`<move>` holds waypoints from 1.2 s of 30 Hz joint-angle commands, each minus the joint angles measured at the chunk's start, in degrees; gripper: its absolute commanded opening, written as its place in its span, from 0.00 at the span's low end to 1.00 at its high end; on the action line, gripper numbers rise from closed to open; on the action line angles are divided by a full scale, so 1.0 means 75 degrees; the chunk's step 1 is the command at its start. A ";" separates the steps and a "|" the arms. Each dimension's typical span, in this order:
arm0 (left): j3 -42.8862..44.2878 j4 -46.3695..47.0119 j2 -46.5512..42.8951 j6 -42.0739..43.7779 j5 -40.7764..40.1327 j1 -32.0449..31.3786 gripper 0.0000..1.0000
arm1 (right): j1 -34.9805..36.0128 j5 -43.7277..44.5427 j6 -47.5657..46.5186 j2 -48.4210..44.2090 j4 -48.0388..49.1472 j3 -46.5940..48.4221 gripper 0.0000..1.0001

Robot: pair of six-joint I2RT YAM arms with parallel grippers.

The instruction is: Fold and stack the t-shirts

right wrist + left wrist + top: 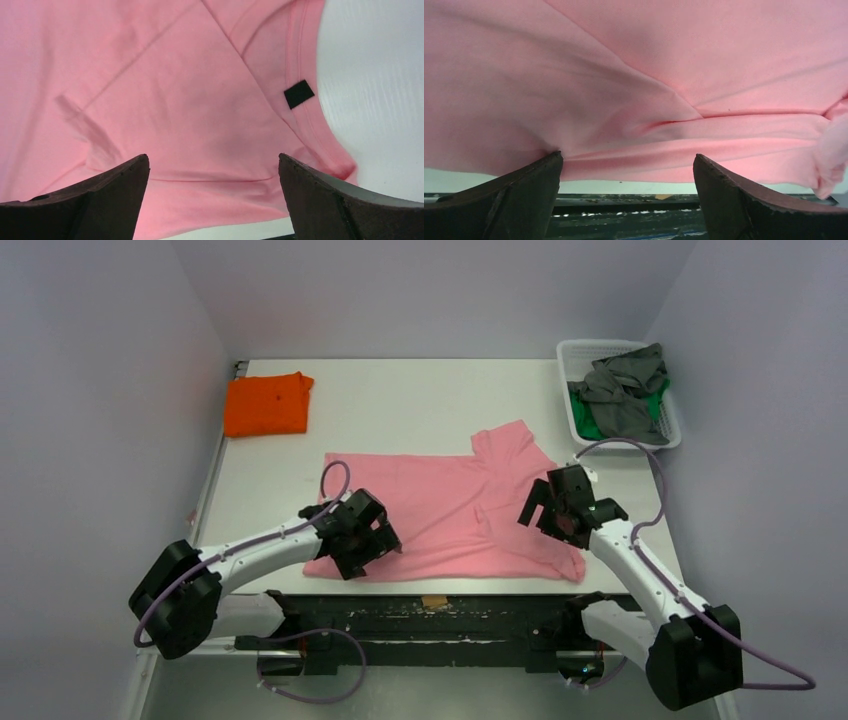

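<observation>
A light pink t-shirt [440, 505] lies spread across the table's near half, partly folded, one sleeve pointing to the back right. My left gripper [372, 545] is open over its near left corner; in the left wrist view the wrinkled pink cloth [634, 90] fills the frame above the spread fingers [531, 187]. My right gripper [553, 510] is open over the shirt's right side by the collar [305, 65] with its black tag [298, 93]. A folded bright orange t-shirt [266, 403] sits at the back left. Grey and green t-shirts [622, 390] lie in the basket.
A white plastic basket [672, 430] stands at the back right corner of the table. The table's dark front rail [430, 615] runs between the two arm bases. Purple cables loop from both arms.
</observation>
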 commanded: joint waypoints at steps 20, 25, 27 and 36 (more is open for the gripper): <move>0.5829 -0.0018 0.4251 0.4520 -0.0664 0.4778 1.00 | -0.0011 -0.0841 -0.1383 0.2260 0.1844 0.2661 0.99; 0.6884 0.0120 0.5761 0.4800 0.0435 0.5275 1.00 | -0.0011 -0.0711 -0.1578 0.2157 0.1817 0.2594 0.99; 0.7176 0.0187 0.6085 0.4960 0.0718 0.5340 1.00 | -0.0012 -0.0666 -0.1609 0.2076 0.1824 0.2566 0.99; 0.8185 -0.1067 0.6626 0.6042 0.1651 0.5342 1.00 | -0.0011 -0.0737 -0.1674 0.1785 0.1778 0.2529 0.98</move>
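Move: The pink shirt's far left corner lies about 28 cm ahead of the left hand and 14 cm to its left, barely below its open fingers; the folded orange shirt is about 40 cm ahead and 28 cm left. From the right hand, the pink shirt's far sleeve is some 25 cm ahead, 8 cm left and 4 cm lower, the black tag 2 cm ahead and 9 cm right, and the basket 35 cm ahead and 22 cm right. The open left fingers lift off the pink cloth near its front edge; the hand arcs about 32 cm forward and 13 cm left, up over the shirt and down again at its far left corner, then lifts slightly. The right hand, open, goes about 11 cm forward and 6 cm up towards the far sleeve, its fingers tilting and turning some 15 degrees to point more forward, then stays above the shirt. ##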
